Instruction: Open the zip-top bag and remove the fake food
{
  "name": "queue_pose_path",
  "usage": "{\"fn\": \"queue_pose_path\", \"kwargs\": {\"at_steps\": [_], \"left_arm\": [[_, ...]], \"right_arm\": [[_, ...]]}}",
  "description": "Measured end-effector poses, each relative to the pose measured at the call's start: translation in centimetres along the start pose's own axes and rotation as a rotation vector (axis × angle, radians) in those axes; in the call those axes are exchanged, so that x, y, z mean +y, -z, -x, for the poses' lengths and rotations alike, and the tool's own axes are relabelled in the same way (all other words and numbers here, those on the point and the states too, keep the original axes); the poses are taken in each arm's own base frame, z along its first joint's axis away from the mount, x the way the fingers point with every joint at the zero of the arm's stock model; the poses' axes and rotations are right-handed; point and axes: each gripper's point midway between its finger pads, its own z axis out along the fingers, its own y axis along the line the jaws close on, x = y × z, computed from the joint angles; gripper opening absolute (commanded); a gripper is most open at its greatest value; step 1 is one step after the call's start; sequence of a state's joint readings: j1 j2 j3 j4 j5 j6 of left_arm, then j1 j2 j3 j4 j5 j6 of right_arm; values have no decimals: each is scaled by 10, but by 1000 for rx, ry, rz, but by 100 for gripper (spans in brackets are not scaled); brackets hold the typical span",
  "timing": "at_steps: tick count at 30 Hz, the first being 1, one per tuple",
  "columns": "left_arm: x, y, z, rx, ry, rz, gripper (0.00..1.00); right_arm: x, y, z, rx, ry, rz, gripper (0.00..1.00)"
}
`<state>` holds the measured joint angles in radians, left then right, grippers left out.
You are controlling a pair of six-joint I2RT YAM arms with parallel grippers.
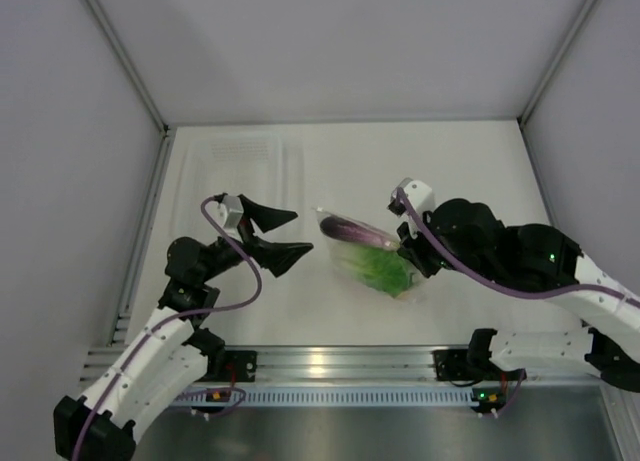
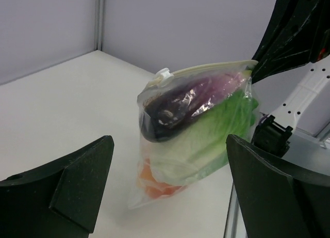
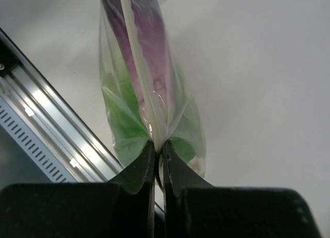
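Observation:
The zip-top bag [image 1: 350, 264] hangs upright over the middle of the table, its lower corner at the table surface. My right gripper [image 1: 408, 249] is shut on the right end of its zip strip [image 3: 140, 67]. Through the clear plastic [image 2: 154, 145] I see a purple eggplant [image 2: 180, 108] on top, green lettuce [image 2: 216, 127] under it and an orange fruit piece [image 2: 154, 182] at the bottom. A white slider tab [image 2: 163, 75] sits at the strip's left end. My left gripper [image 1: 303, 232] stands open just left of the bag, apart from it, with its fingers [image 2: 77, 181] on either side of the bag in the wrist view.
A rigid clear tray [image 1: 245, 166] lies at the back left of the table. An aluminium rail [image 1: 330, 366] runs along the near edge. Enclosure walls [image 1: 100, 131] close in both sides and the back.

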<state>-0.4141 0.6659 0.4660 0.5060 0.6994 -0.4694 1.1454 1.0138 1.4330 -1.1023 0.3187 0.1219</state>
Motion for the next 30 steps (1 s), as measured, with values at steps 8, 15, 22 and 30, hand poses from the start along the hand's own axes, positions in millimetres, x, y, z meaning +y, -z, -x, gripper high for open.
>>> {"fn": "queue_pose_path", "kwargs": {"at_steps": [8,15,22,30], "left_arm": [[21,-17,-2,13,-115,22,97],[7,-39,3,52,-105,-143,95],[-45,-50,18,35,-143,-353,67],[-60,-48,21,26,-159,-405,29]], "right_arm": [[10,26,6,-68,-7,109,0],[16,48,9,-120,-16,185,0],[18,61,15,-148,-5,223,0],[16,69,15,-166,-4,230,0]]}}
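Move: The bag's zip slider, on the corner farthest from the right gripper, lies about 4 cm to the right of the open left hand, 3 cm ahead and 3 cm higher. Inside the bag the eggplant's middle is some 11 cm to the left hand's right, 0 cm ahead and near its height; the leafy green is about 14 cm right, 4 cm back and 5 cm lower. From the right hand the slider is some 16 cm left, 6 cm ahead, about level. The bag's slider corner is met by the left hand, which goes forward about 3 cm, then sweeps back some 6 cm while moving right and up, turning roughly 20 degrees clockwise and closing its wide-open fingers around the corner beside the slider. The right hand keeps its pinch on the other zip end, drawing the bag up and back about 5 cm and tilting the bag's left side up. ##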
